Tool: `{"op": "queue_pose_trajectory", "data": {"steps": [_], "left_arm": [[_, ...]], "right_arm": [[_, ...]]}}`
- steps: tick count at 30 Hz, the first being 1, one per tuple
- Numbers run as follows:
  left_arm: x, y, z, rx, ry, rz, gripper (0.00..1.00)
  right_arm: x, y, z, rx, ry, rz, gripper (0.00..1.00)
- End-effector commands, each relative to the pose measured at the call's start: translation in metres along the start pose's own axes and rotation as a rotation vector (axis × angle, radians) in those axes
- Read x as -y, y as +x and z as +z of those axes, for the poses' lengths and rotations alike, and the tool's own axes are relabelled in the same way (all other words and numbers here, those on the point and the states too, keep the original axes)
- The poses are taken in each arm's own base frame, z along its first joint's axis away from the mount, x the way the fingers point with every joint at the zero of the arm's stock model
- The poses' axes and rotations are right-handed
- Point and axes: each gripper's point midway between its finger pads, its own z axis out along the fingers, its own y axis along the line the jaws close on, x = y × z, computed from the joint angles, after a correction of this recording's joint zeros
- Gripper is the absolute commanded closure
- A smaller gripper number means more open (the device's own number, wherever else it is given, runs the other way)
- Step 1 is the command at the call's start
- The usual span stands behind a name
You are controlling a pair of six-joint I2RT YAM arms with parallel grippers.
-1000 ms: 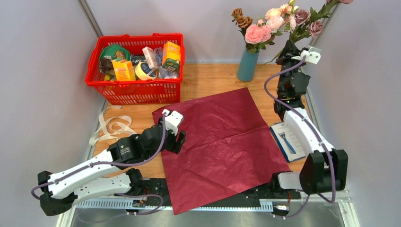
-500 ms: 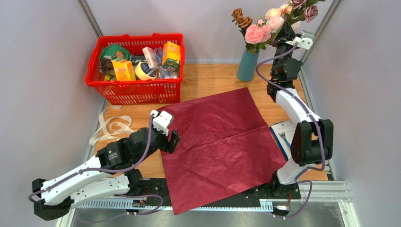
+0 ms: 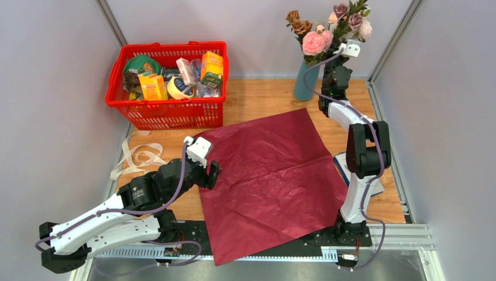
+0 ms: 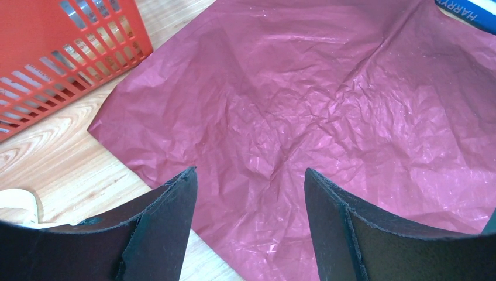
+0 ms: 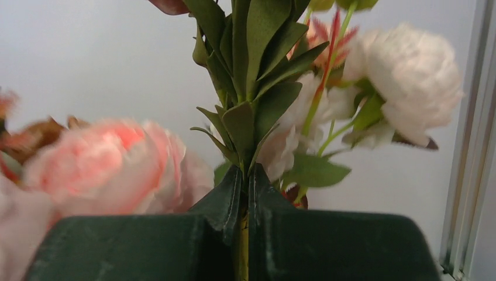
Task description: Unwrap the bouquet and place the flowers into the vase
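Observation:
The bouquet is undone: its burgundy paper (image 3: pixel 275 170) (image 4: pixel 327 105) lies flat on the table. Pink and brown flowers (image 3: pixel 313 40) stand in the teal vase (image 3: pixel 304 83) at the back. My right gripper (image 3: pixel 336 56) (image 5: pixel 247 171) is shut on the green stem (image 5: pixel 243 249) of a leafy flower with cream and mauve blooms (image 3: pixel 352 19) (image 5: pixel 412 73), held upright just right of the vase's mouth. A pink bloom (image 5: pixel 111 167) fills the left of the right wrist view. My left gripper (image 3: pixel 212 174) (image 4: pixel 248 172) hangs open over the paper's left corner, nothing between its fingers.
A red basket (image 3: pixel 169 111) (image 4: pixel 52 52) of groceries stands at the back left. The cream ribbon (image 3: pixel 137 155) (image 4: pixel 17 202) lies loose left of the paper. A blue-edged book (image 3: pixel 344 167) (image 4: pixel 468 9) lies by the right arm. A metal post (image 5: pixel 468 146) and walls are close by.
My right arm swung left and back, carrying the held flower from near the right wall to beside the vase. The left arm drew back slightly to the left.

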Motion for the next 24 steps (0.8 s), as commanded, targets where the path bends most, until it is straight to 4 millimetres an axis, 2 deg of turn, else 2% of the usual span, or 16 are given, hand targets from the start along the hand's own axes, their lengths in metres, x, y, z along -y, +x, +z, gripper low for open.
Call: {"op": "queue_pose_trajectory", "data": {"steps": [1,6,10,13,15,19,24], "left_arm": [[-0.003,-0.001,0.001,0.011,-0.015,0.023,0.25],[-0.003,0.0,0.004,0.0,-0.022,0.034,0.25],[-0.004,-0.001,0.006,-0.004,-0.037,0.041,0.25],[-0.004,-0.002,0.007,-0.004,-0.038,0.04,0.25],[-0.004,0.0,0.007,-0.007,-0.041,0.041,0.25],[-0.007,-0.001,0.006,-0.003,-0.053,0.036,0.24],[-0.011,-0.005,0.004,0.017,-0.073,0.025,0.24]], "right_arm": [[-0.014,0.005,0.004,0.008,-0.049,-0.044,1.0],[-0.015,0.048,-0.007,-0.067,-0.079,-0.073,0.99],[-0.021,0.069,-0.013,-0.109,-0.112,-0.068,0.97],[-0.02,0.077,-0.016,-0.126,-0.103,-0.07,0.92],[-0.017,0.075,-0.019,-0.125,-0.081,-0.068,0.86],[-0.01,0.047,-0.017,-0.123,-0.032,-0.058,0.68],[-0.005,0.024,-0.029,-0.187,0.006,-0.009,0.56]]}}
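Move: My right hand already grips the mauve flowers by their stems; the vase mouth they go to is about 6 cm ahead, 5 cm to the left and 13 cm below. The pink roses standing in the vase are some 6 cm to this hand's left, level with it in reach and height; the white and peach blooms rise about 8 cm ahead, 4 cm right and 10 cm up. From my left hand the vase mouth is roughly 45 cm ahead, 31 cm right and 2 cm higher. I sink my right hand about 9 cm beside the pink roses, feeding the mauve stems down towards the vase mouth while easing a couple of centimetres forward and left. Midway my shut fingers begin to part, reaching a bit under half open and letting go of the stems as the hand tips down some 15 degrees and starts to draw back slightly. ##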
